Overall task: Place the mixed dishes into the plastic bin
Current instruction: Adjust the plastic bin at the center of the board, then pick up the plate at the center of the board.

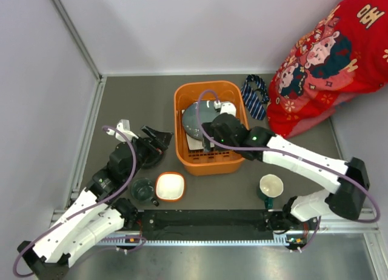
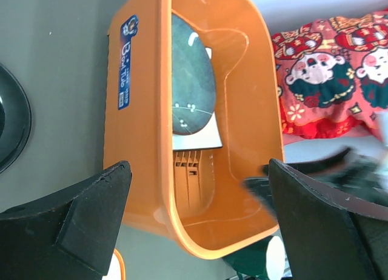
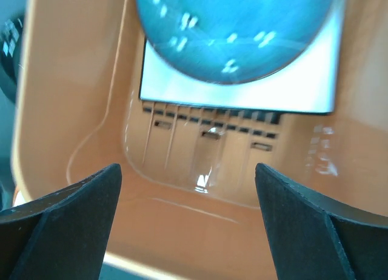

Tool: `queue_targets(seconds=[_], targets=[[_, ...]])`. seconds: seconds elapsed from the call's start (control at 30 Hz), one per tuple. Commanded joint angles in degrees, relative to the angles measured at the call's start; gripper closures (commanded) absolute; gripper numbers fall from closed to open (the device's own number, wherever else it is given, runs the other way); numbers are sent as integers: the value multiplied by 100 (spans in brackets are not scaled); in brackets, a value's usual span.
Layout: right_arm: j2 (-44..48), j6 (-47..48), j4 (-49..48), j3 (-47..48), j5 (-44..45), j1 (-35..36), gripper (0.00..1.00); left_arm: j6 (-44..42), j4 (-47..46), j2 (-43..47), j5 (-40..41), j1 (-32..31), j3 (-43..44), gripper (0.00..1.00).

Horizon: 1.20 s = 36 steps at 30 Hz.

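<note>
The orange plastic bin stands mid-table. In it the round blue-grey plate lies on the white square plate. My right gripper hangs open over the bin's near end, nothing between its fingers; its wrist view shows the blue-grey plate, the white plate and the bin's slotted bottom. My left gripper is open just left of the bin, holding nothing. The orange bowl and dark teal cup sit in front of the bin, the cream mug to the right.
A striped blue necktie lies right of the bin's far end. A large red patterned cloth bag stands at the back right. Walls close off the table at the left and back.
</note>
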<state>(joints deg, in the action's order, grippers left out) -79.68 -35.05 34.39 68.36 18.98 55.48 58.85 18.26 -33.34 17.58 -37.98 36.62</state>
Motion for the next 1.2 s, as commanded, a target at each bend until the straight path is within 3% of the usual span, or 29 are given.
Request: queue_targets(seconds=[0.0, 0.2, 0.33, 0.6, 0.9, 1.17], targets=[[821, 209, 173, -15, 879, 77, 11, 4, -235, -102, -18, 27, -67, 1], [1778, -28, 357, -463, 808, 208, 14, -145, -349, -392, -27, 123, -24, 1], [2052, -55, 638, -490, 1299, 734, 14, -277, -446, -594, -202, 317, 38, 1], [1824, 366, 342, -472, 1740, 2377, 15, -330, -754, -840, -1186, 1247, -76, 1], [1641, 1095, -1100, -947, 1108, 2502, 14, -506, -684, -885, -1679, 1785, -67, 1], [613, 1895, -1101, -342, 738, 2756, 15, -550, -701, -955, -1732, 1996, -129, 1]])
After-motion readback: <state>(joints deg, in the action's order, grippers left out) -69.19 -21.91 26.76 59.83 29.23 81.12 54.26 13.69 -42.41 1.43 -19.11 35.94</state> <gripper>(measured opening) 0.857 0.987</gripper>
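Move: The plastic bin's middle lies about 6 cm ahead of the right hand, 2 cm to its right and 12 cm below. The big grey dish in the bin lies some 11 cm straight ahead; outside, the white square dish is 11 cm back and 11 cm left, the black plate about 19 cm left and 1 cm ahead. From the left hand, the bin's middle is roughly 7 cm ahead, 13 cm right and 18 cm below, the black plate 2 cm ahead and 8 cm left. From over the bin's near part the right hand rises 6 cm while going right about 5 cm, then backs over the near rim towards the base and swings left, sinking again beside the white square dish. It turns some 25 degrees counter-clockwise, its fingers tip up somewhat and stay open. The left hand, open, sinks 3 cm, then eases forward and left, nearer the black plate. ##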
